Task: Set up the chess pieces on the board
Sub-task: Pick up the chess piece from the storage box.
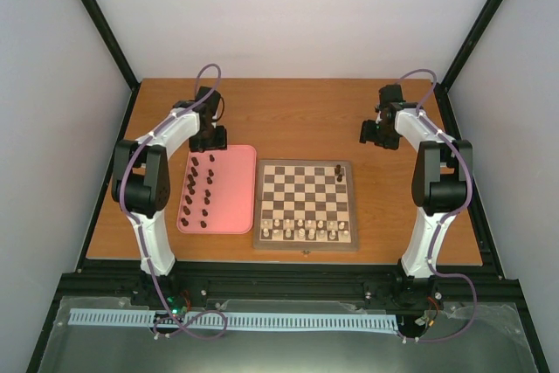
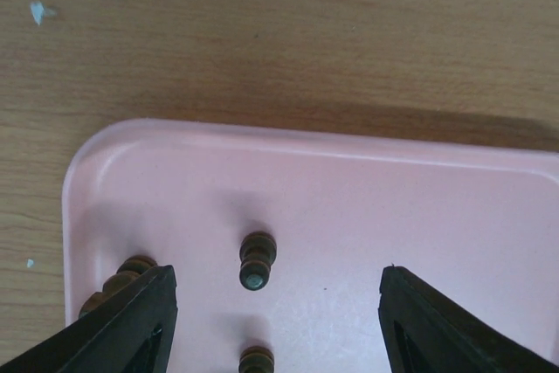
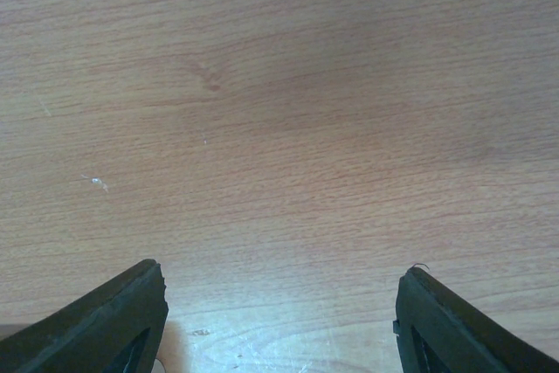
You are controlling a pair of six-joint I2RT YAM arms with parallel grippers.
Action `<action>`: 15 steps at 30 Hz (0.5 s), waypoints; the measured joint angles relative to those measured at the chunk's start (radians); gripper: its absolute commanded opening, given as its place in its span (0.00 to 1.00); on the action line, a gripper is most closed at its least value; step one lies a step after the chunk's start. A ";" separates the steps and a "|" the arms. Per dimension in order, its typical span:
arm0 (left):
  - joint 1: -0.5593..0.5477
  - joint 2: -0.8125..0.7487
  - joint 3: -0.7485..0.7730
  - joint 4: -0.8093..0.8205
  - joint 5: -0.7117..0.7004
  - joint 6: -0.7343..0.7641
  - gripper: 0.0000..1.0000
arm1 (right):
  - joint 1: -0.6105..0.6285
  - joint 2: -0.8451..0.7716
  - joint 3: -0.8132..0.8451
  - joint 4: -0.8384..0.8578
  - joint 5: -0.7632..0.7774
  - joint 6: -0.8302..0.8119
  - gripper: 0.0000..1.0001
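Several dark chess pieces (image 1: 199,189) stand on the left half of a pink tray (image 1: 234,189). Two more dark ones (image 1: 339,172) are on the far right of the board (image 1: 260,207). My left gripper (image 1: 210,139) hovers over the tray's far end. In the left wrist view the left gripper (image 2: 278,270) is open, and a dark piece (image 2: 257,259) stands between its fingers without touching either. A second piece (image 2: 256,360) sits nearer, and a third (image 2: 122,277) is half hidden behind the left finger. My right gripper (image 1: 374,133) (image 3: 279,266) is open over bare table, holding nothing.
Pale pieces (image 1: 301,231) fill the board's near rows. The tray (image 2: 393,198) lies just left of the board. Wooden table (image 3: 279,85) stretches behind both. Black frame posts and white walls close in the sides and back.
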 measured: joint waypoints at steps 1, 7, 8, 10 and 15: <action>0.000 0.000 0.007 0.000 0.000 0.001 0.66 | 0.000 0.001 0.000 0.000 0.000 0.000 0.72; 0.016 -0.008 0.016 -0.003 -0.004 0.002 0.65 | 0.001 0.018 0.000 0.000 0.000 0.000 0.72; 0.026 -0.015 0.011 -0.002 -0.003 0.002 0.65 | 0.001 0.019 0.000 0.000 0.000 0.000 0.72; 0.050 -0.034 -0.009 0.003 -0.002 0.002 0.65 | 0.002 0.020 0.000 0.000 0.000 0.000 0.72; 0.115 -0.089 -0.069 0.004 -0.003 0.001 0.64 | 0.002 0.020 0.000 0.000 0.000 0.000 0.72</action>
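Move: The dark chess piece at the far end of the pink storage box's left column lies roughly 6 cm to the left of my left hand, 1 cm ahead and some 6 cm below. At that same depth, the far piece of the right column is about 1 cm left and 2 cm ahead. The second left-column piece lies 6 cm left and 1 cm back. From my right hand the aimed-at piece is about 51 cm left, level fore and aft, and 6 cm down. Instead of going down on the right column's far piece, I carry my open left hand about 5 cm left towards the left column's far piece. I rise some 1.5 cm, easing a little back near the end and turning about 5 degrees counter-clockwise. My fingers stay open and touch nothing. ##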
